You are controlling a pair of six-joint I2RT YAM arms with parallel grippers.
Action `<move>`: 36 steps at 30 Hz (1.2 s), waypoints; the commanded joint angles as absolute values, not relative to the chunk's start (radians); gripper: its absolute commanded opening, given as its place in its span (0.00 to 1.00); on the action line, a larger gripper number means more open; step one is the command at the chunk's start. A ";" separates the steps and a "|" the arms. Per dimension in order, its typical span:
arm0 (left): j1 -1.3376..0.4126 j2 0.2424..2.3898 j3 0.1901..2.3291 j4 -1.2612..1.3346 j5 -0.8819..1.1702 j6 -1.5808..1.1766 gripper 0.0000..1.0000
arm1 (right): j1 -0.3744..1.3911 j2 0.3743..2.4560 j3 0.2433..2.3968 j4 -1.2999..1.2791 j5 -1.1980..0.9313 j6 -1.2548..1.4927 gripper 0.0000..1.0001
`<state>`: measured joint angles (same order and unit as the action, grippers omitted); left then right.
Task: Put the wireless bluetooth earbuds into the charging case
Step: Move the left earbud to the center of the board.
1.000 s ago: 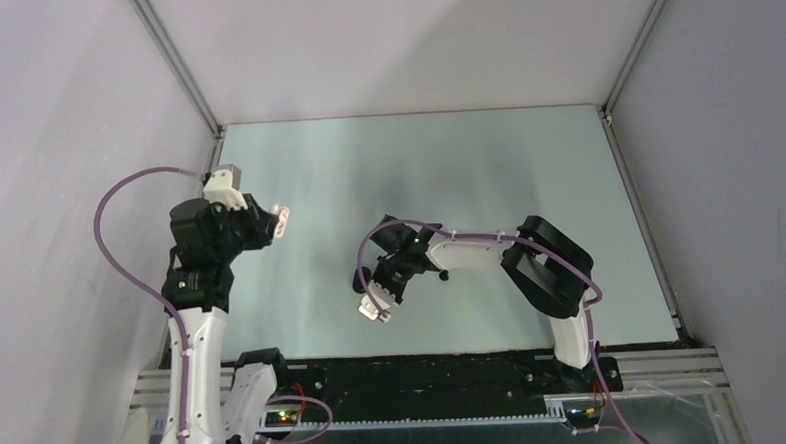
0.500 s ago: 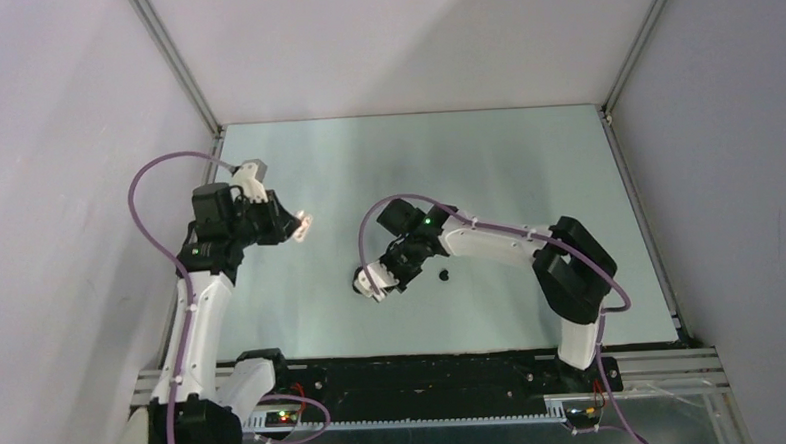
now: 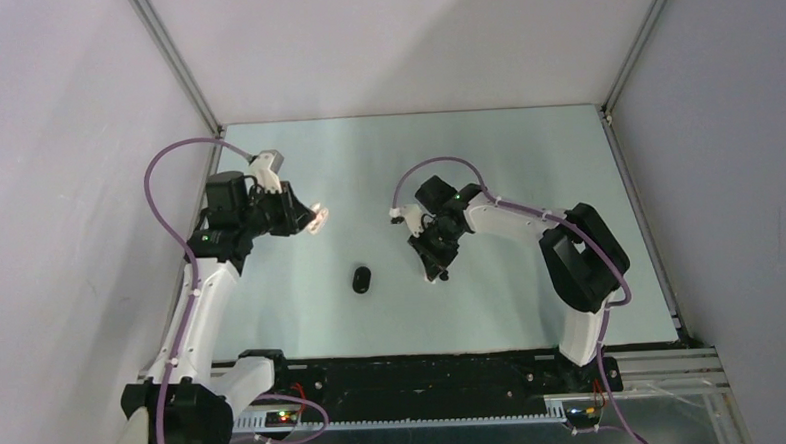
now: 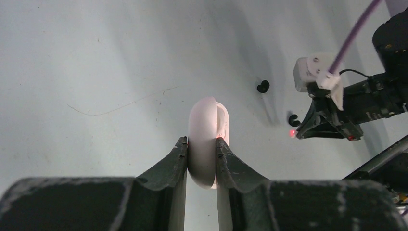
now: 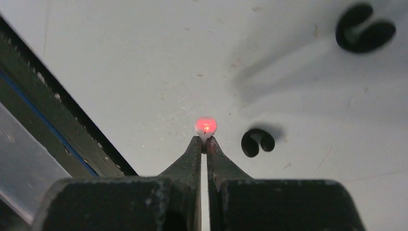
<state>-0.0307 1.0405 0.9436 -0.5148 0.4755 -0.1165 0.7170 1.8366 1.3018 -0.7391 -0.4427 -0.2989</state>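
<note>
The black charging case (image 3: 361,278) lies alone on the table between the two arms. My left gripper (image 4: 201,144) is shut on a white oval case (image 4: 207,122), held edge-on above the table at the left (image 3: 314,217). My right gripper (image 5: 206,139) is shut on a white earbud (image 5: 206,126) that glows red at its fingertips. It points toward the near edge, right of the black case (image 3: 437,270). One black earbud (image 5: 258,142) lies on the table just beside the right fingertips, and another (image 5: 364,33) lies farther off. Both black buds (image 4: 262,86) (image 4: 294,120) also show in the left wrist view.
The table's near edge, a dark rail (image 5: 53,103), runs close by at the left of the right wrist view. Grey walls close in the table on the left, the back and the right.
My right arm has swung away from the black case, to the right and farther back, its fingers shut. My left arm has reached farther over the table with the white case.
</note>
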 commanded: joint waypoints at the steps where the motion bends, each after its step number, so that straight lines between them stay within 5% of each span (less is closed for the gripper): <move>1: -0.038 1.011 0.967 -0.475 0.489 -0.147 0.00 | 0.734 1.812 1.290 -0.697 -0.302 0.072 0.00; 8: -0.040 0.966 0.949 -0.482 0.481 -0.176 0.00 | 0.746 1.905 1.350 -0.689 -0.152 0.247 0.00; 17: -0.039 0.936 0.924 -0.506 0.471 -0.163 0.00 | 0.821 1.980 1.457 -0.710 -0.237 0.208 0.33; 25: -0.040 0.924 0.917 -0.506 0.464 -0.152 0.00 | 0.780 1.905 1.477 -0.770 -0.396 0.064 0.42; 29: -0.039 0.912 0.918 -0.513 0.453 -0.118 0.00 | 0.748 1.886 1.564 -0.881 -0.591 -0.288 0.40; 32: -0.039 0.903 0.919 -0.522 0.435 -0.068 0.00 | 0.752 1.857 1.594 -1.039 -0.728 -0.835 0.44; 36: -0.040 0.900 0.920 -0.536 0.421 -0.027 0.00 | 0.774 1.791 1.496 -1.100 -0.676 -1.406 0.45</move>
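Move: The right hand holds the left earbud and takes it to a bare spot on the board about 3 cm to its left, level fore and aft and some 3 cm below. At that same depth, the near black earbud stands 2 cm right and 1 cm ahead, the far black earbud 2 cm left and 7 cm ahead, the black case 13 cm left and 1 cm ahead. From the left hand the spot is about 18 cm right, 7 cm back and 18 cm below. Down to the board and slightly forward, the right hand sinks under 3 cm while turning nearly 30 degrees clockwise, then opens its fingers and lets go of the left earbud. Opening further, it shifts left and a little back, towards the black case, then rises clear some 6 cm, swinging counter-clockwise. The left hand keeps its grip on the charging case, easing slightly up and back. ##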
